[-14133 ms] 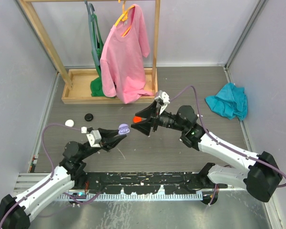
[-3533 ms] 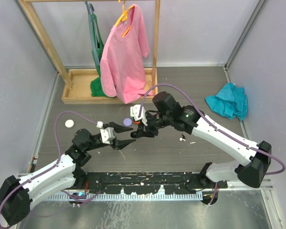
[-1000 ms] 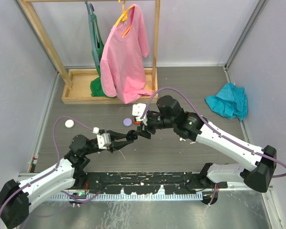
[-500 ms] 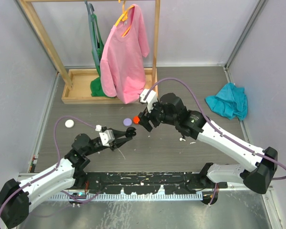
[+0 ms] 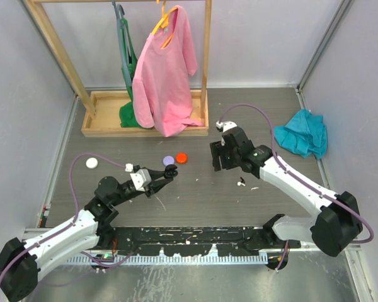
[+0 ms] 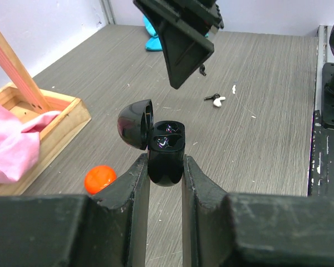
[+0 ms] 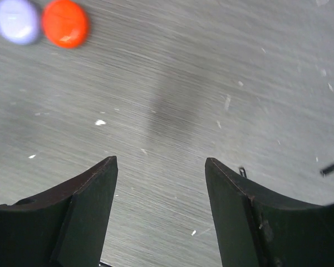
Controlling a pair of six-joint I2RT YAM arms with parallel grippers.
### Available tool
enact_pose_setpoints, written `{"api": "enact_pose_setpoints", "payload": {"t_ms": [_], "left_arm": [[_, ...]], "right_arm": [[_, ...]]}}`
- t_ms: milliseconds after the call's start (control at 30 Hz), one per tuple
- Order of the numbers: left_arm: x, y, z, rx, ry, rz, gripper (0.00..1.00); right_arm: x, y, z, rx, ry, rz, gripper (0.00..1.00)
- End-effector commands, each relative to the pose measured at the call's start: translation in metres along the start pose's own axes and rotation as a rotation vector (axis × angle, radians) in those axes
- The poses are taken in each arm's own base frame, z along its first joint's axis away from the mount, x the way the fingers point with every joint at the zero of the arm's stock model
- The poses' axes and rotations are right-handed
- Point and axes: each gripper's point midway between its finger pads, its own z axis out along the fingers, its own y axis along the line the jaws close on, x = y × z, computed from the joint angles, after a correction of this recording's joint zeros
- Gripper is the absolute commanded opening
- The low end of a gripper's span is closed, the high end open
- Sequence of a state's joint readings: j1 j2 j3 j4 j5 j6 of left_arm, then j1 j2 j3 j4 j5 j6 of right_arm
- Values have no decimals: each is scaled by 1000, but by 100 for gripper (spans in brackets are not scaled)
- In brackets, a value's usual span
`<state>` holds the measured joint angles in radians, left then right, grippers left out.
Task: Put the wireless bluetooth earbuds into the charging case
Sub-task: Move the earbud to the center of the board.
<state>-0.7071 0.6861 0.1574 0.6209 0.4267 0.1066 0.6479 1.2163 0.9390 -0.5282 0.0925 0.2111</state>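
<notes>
My left gripper (image 6: 165, 162) is shut on a black charging case (image 6: 166, 149), held off the floor with its lid (image 6: 134, 122) swung open; its glossy dark wells face up. From above, that gripper (image 5: 168, 172) sits left of centre. A white earbud and a dark earbud (image 6: 216, 99) lie together on the floor (image 5: 241, 183), beyond the case. My right gripper (image 7: 160, 164) hangs open over bare floor, nothing between its fingers; in the top view it (image 5: 215, 158) is just left of those earbuds.
A red round case (image 5: 182, 157) and a lilac one (image 5: 169, 161) lie side by side between the arms. A white round case (image 5: 91, 163) is far left. Further back are a wooden clothes rack (image 5: 145, 119) with a pink shirt, and a blue cloth (image 5: 300, 138) at right.
My right gripper has left the black case and has pulled back to the right with its jaws open. The left still holds the black case.
</notes>
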Motion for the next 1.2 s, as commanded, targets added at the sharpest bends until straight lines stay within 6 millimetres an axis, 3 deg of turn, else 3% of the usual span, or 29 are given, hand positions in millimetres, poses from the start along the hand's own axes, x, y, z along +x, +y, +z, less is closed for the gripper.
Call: {"api": "enact_pose_setpoints", "payload": {"t_ms": [0, 167, 400, 633, 967, 1167], "left_arm": [[-23, 5, 1, -18, -69, 46, 0], [-22, 4, 2, -10, -66, 44, 0], [-21, 2, 3, 3, -57, 40, 0], [-18, 0, 5, 21, -43, 33, 0], [-15, -2, 7, 34, -30, 26, 0], [-16, -2, 6, 37, -29, 26, 0]], "right_arm": [[21, -35, 10, 138, 74, 210, 68], [50, -66, 25, 247, 169, 331, 64], [82, -87, 38, 316, 257, 419, 58], [107, -101, 36, 361, 310, 483, 48], [127, -103, 43, 338, 355, 522, 35], [126, -95, 47, 282, 365, 519, 29]]}}
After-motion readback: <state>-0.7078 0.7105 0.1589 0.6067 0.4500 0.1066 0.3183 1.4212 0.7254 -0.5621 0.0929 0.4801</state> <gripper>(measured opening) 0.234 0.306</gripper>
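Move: The black earbud lies about 11 cm to the right of the right hand, 3 cm back and 13 cm below; the white earbud lies beside it, some 2 cm nearer the base. On the same table, another black earbud lies roughly 20 cm right and 2 cm ahead of the hand, the orange case about 14 cm left and 6 cm ahead. From the left hand the near black earbud is some 28 cm right, about level fore-and-aft, 17 cm lower. The right hand descends 13 cm, swings 11 cm right, turning clockwise, and narrows its fingers around the black earbud. ##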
